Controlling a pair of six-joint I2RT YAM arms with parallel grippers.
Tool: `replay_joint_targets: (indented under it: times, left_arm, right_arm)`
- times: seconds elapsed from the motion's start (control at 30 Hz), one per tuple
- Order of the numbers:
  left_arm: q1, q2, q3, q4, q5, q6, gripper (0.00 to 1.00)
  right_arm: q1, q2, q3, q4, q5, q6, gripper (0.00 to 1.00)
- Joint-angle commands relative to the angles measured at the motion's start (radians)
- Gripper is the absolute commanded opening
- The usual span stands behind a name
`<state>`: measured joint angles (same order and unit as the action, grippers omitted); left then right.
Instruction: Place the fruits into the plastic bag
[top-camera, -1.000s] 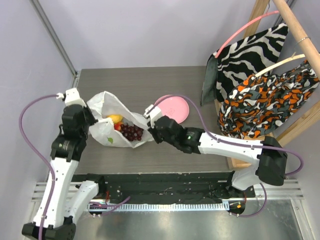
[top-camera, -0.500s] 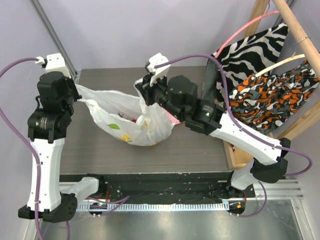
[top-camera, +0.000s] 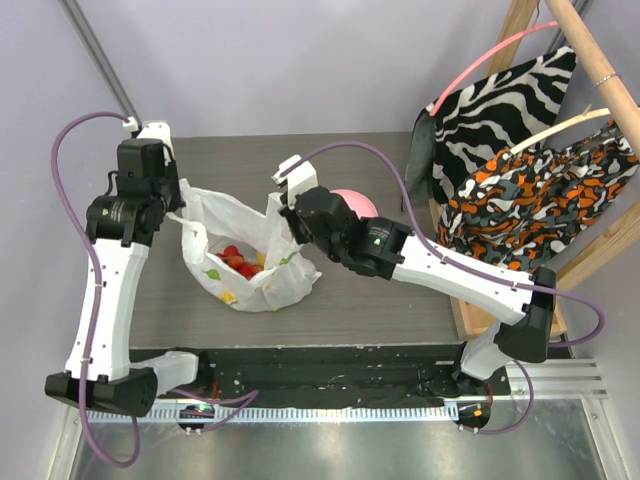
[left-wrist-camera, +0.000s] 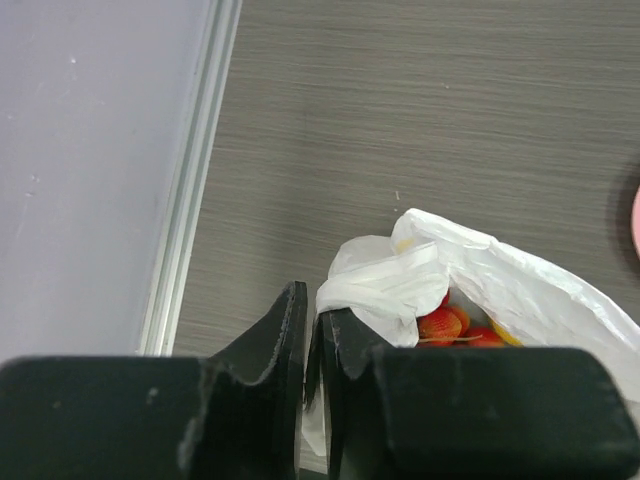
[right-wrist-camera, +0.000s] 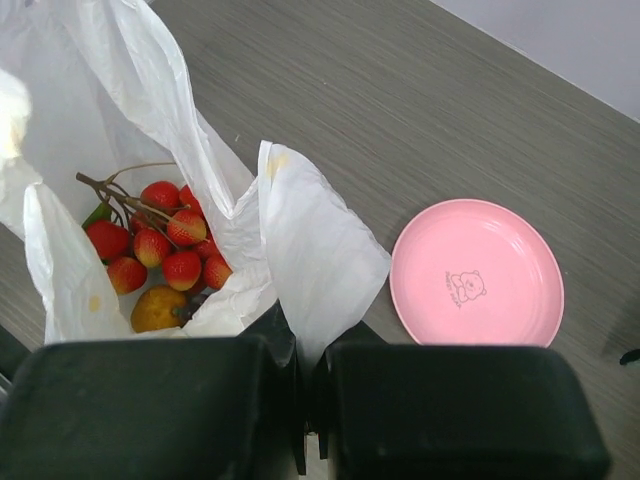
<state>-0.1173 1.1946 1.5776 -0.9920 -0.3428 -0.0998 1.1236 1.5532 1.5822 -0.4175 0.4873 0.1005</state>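
The plastic bag (top-camera: 250, 262) sits open on the table between both grippers. Inside it lie the fruits (top-camera: 238, 262): a cluster of small red ones (right-wrist-camera: 165, 245) on a stem and an orange-yellow one (right-wrist-camera: 160, 308). My left gripper (top-camera: 176, 205) holds the bag's left edge; in the left wrist view its jaws (left-wrist-camera: 313, 305) stand almost together with thin plastic between them, and the bag (left-wrist-camera: 480, 270) drapes over the right finger, red fruits (left-wrist-camera: 440, 325) showing beneath. My right gripper (top-camera: 286, 206) is shut on the bag's right flap (right-wrist-camera: 320, 250), which runs down between its jaws (right-wrist-camera: 315, 315).
A round pink plate (right-wrist-camera: 478, 272) lies on the table just right of the bag, partly behind the right arm (top-camera: 353, 199). A zebra-striped cloth (top-camera: 490, 110) and an orange patterned cloth (top-camera: 540, 200) hang on a wooden rack (top-camera: 600, 60) at the right. A metal rail (left-wrist-camera: 190, 200) borders the table's left edge.
Both grippers have come down and drawn closer together since half a second ago. The bag, then lifted and stretched wide, now rests slack on the table with its mouth open.
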Motion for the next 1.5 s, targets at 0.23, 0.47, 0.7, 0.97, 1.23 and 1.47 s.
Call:
replay_joint_targets:
  times: [0.23,0.47,0.7,0.97,1.23,1.47]
  left_arm:
    - [0.005,-0.085,-0.051,0.081,0.120,-0.028,0.68]
    - [0.005,-0.200,-0.120,0.226,0.180,-0.023,1.00]
    - [0.005,-0.331,-0.177,0.354,0.280,-0.017,1.00]
    - [0.005,-0.372,-0.148,0.383,0.277,-0.043,1.00]
    - [0.005,-0.366,-0.157,0.421,0.223,-0.074,1.00]
    - [0.005,-0.342,-0.192,0.457,-0.001,-0.121,1.00]
  right_arm:
    - [-0.005,-0.010,0.042,0.045,0.042,0.016,0.44]
    - [-0.004,-0.031,0.038,0.065,-0.038,0.005,0.92]
    - [-0.016,-0.061,0.048,0.092,-0.124,0.013,0.98]
    - [-0.028,-0.105,0.058,0.134,-0.202,0.028,0.99]
    - [-0.036,-0.199,0.006,0.239,-0.240,0.036,1.00]
    - [-0.198,-0.260,-0.040,0.267,-0.206,0.086,1.00]
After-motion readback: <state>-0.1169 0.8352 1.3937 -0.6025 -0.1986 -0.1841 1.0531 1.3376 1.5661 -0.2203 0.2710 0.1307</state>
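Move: Each of my hands still pinches a rim of the plastic bag. The bag's middle lies about 9 cm to the right of my left hand, nearly level with it and some 11 cm below; the red fruits sit inside it, about 6 cm lower. From my right hand, the bag's middle is some 13 cm to the left and 11 cm below, with those fruits about 14 cm left. The pink plate lies about 10 cm ahead and 10 cm to the right, 20 cm below. I open both grippers wide and let go of the bag, my left slightly ahead of my right. My left hand eases back and left about 5 cm each, rises some 10 cm as its fingers tip up roughly 30 degrees, then drifts back to the right. My right hand stays nearly in place while opening, then lifts some 12 cm off the rim, rolling left side up and veering right at the end. ##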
